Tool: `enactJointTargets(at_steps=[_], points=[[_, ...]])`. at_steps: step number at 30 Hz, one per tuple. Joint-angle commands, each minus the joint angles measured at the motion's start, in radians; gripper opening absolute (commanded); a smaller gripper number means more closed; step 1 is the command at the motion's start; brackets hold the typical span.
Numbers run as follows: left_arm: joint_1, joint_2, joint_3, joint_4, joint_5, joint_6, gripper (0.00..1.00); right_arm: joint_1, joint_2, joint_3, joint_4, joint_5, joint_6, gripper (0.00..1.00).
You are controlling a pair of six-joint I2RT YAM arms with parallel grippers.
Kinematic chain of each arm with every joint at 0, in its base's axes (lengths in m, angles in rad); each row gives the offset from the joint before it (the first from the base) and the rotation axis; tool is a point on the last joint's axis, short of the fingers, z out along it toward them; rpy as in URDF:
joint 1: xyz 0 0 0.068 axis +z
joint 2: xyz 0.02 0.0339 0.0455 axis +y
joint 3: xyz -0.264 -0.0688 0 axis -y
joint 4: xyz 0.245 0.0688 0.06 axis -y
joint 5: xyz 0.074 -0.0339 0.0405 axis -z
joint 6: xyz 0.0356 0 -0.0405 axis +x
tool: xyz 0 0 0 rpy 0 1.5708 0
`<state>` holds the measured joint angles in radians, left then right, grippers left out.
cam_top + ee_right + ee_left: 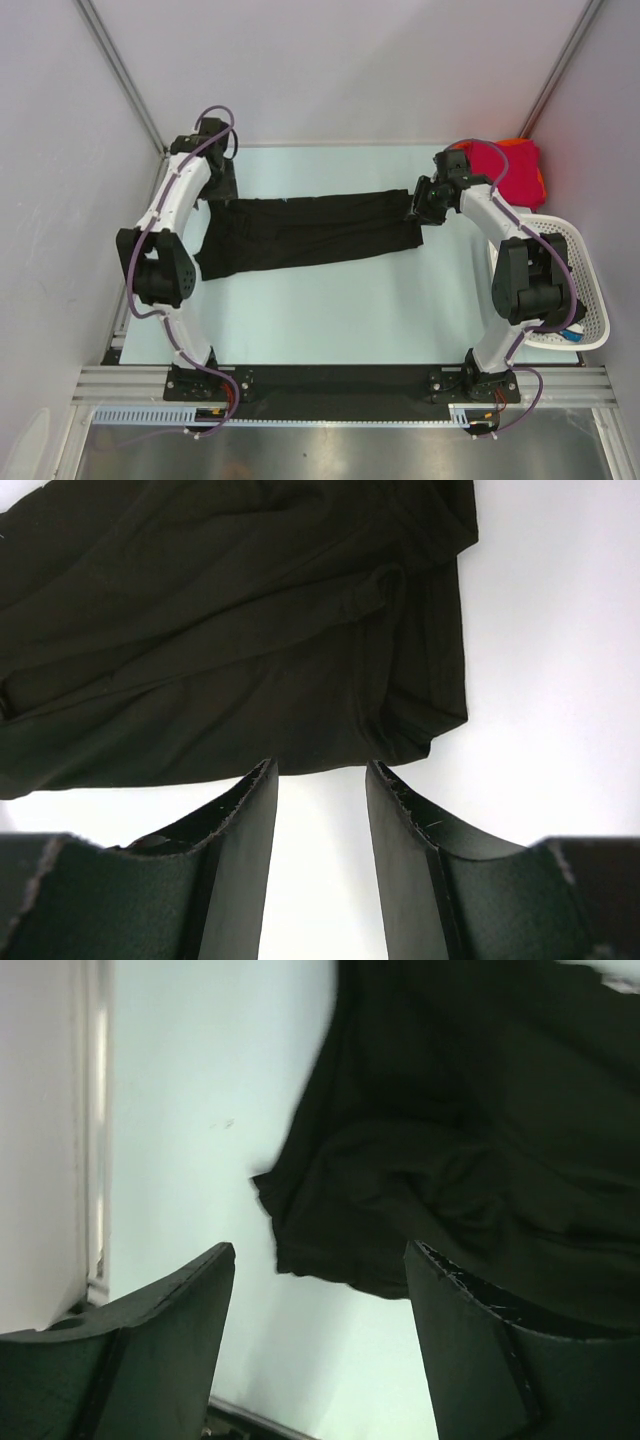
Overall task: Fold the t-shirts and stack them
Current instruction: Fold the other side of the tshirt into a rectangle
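A black t-shirt [300,235] lies stretched out left to right across the pale table, folded into a long rumpled band. My left gripper [222,195] hovers at its far left end. In the left wrist view that gripper [320,1260] is open, with bare table between its fingers and the shirt's edge [450,1140] just beyond them. My right gripper [418,210] is at the shirt's right end. It is also open [320,770], its tips just short of the cloth's edge [230,630], holding nothing. A crimson red t-shirt [505,175] sits on an orange one [520,145] at the back right corner.
A white lattice basket [590,270] stands at the right edge beside the right arm. Grey walls close in the table at the back and on both sides. A metal rail [330,385] carries both arm bases at the near edge.
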<state>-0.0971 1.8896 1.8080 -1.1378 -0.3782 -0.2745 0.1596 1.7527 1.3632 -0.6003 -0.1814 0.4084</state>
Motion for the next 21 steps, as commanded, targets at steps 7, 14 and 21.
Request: enactJointTargets(at_steps=[7,14,21], points=[[-0.056,0.18,0.05,0.018,0.196,0.11,0.75,0.017,-0.002,0.014,0.022,0.005,0.023,0.46],[-0.065,0.252,0.116,0.009,0.216,0.12,0.75,0.018,-0.001,0.022,0.023,0.003,0.023,0.46],[-0.085,0.293,0.143,0.004,0.171,0.115,0.0,0.02,0.01,0.031,0.019,-0.001,0.021,0.46]])
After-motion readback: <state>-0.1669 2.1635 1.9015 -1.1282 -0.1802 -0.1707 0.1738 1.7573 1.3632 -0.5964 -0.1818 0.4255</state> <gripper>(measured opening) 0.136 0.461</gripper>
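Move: My open left hand hangs about 10 cm above the cloth. The bunched fold in the t-shirt's left part lies some 6 cm to its right and 2 cm ahead. The shirt's left edge is level with that fold and about 8 cm to the left of it, and the near left corner is roughly 5 cm back and 3 cm left of my hand. From my right hand the fold is about 52 cm left, nearly level in reach and 5 cm lower. I swing my left hand right and then sink it, fingers wide, onto the bunched fold, some 5 cm across and nearly 10 cm down, turning the wrist a little clockwise and bringing the fingers about 15 degrees nearer to straight down. At the bottom I close the fingers almost fully to pinch the cloth, easing forward and up about a centimetre as they shut. ##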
